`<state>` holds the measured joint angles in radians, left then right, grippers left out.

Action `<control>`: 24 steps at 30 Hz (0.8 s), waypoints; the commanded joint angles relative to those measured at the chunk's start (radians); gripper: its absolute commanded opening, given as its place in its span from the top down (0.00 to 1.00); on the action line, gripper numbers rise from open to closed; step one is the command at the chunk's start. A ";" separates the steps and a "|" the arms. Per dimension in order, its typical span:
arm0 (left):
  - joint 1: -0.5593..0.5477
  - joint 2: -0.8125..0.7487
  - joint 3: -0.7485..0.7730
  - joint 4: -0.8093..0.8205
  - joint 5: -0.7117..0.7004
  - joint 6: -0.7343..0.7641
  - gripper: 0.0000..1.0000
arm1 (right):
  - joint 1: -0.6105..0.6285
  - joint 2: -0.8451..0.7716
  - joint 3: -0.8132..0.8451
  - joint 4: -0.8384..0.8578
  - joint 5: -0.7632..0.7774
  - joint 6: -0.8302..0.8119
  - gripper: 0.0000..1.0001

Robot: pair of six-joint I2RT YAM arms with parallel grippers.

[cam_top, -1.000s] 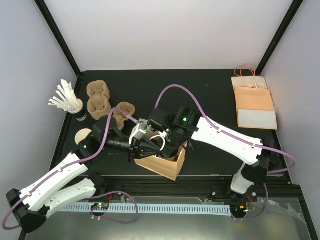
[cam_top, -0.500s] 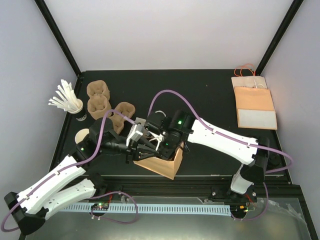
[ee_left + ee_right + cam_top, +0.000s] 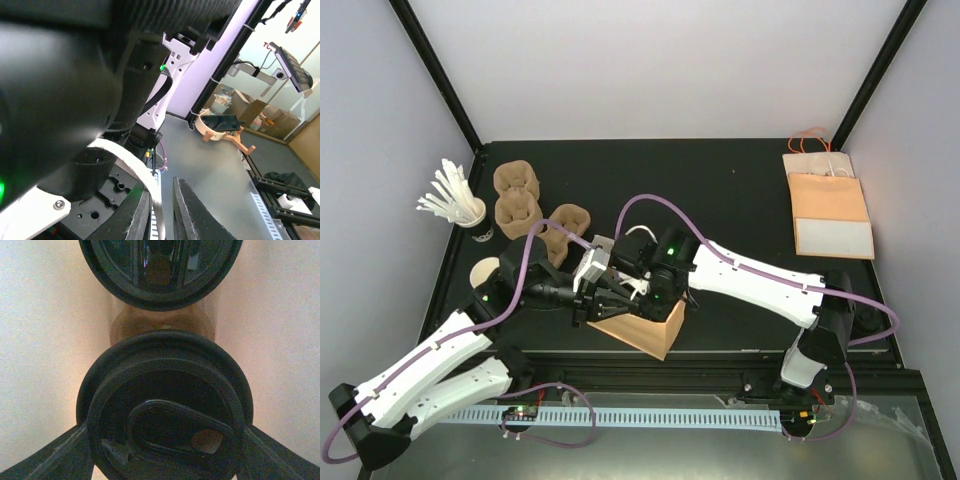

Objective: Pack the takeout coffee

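Observation:
The takeout coffee [image 3: 165,412] fills the right wrist view. Its round black lid faces the camera, and my right gripper [image 3: 165,440] is shut on it, with one finger [image 3: 60,455] on each side. It hangs inside the brown paper bag [image 3: 655,328], whose pale walls [image 3: 45,340] close in on both sides. A second black-lidded cup [image 3: 160,270] sits deeper in the bag. From above, the cup is hidden under my right gripper [image 3: 658,292]. My left gripper [image 3: 162,195] is shut on the bag's white handle [image 3: 127,160] at the bag's left rim [image 3: 612,298].
A dark cup of white stirrers [image 3: 470,215] stands at the far left. Brown cardboard cup carriers [image 3: 517,195] lie beside it, with a tan disc [image 3: 485,272] nearer me. Flat paper bags [image 3: 830,205] lie at the back right. Black frame posts edge the table.
My right arm has moved straight down, lowering the cup deeper into the bag. The left gripper has stayed at the bag's rim.

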<state>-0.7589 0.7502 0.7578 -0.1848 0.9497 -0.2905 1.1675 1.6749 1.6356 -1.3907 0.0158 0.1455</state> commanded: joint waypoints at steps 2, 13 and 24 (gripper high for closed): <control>-0.006 -0.008 0.005 0.035 0.007 -0.010 0.85 | 0.006 -0.016 -0.048 0.032 0.000 -0.033 0.94; -0.011 -0.029 0.013 0.014 -0.013 -0.008 0.82 | 0.005 0.034 -0.064 0.084 -0.013 -0.038 0.93; 0.001 -0.049 0.338 -0.436 -0.548 0.039 0.26 | 0.004 0.004 -0.078 0.097 0.017 -0.013 0.94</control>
<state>-0.7708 0.6949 0.9154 -0.4042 0.7341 -0.2707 1.1595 1.7046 1.5772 -1.3190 0.0174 0.1173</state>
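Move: Right below the right hand, some 8 cm down inside the bag, lies the empty well of the carrier; the hand holds a lidded coffee over it. The other coffee already stands about 8 cm to this hand's left, 3 cm farther out and 5 cm lower. The left hand has the bag's near handle between its fingers; from it, the held coffee is about 4 cm ahead, 6 cm right and 16 cm down. Lowering the coffee about 2.5 cm straight down into the bag, beside the other cup, the right hand keeps its grip and then stays there. The left hand first holds still at the near handle, then opens its fingers from nearly shut to wide, lets the handle go and draws off some 4 cm, mostly up, also left and slightly forward, turning about 10 degrees counter-clockwise. ##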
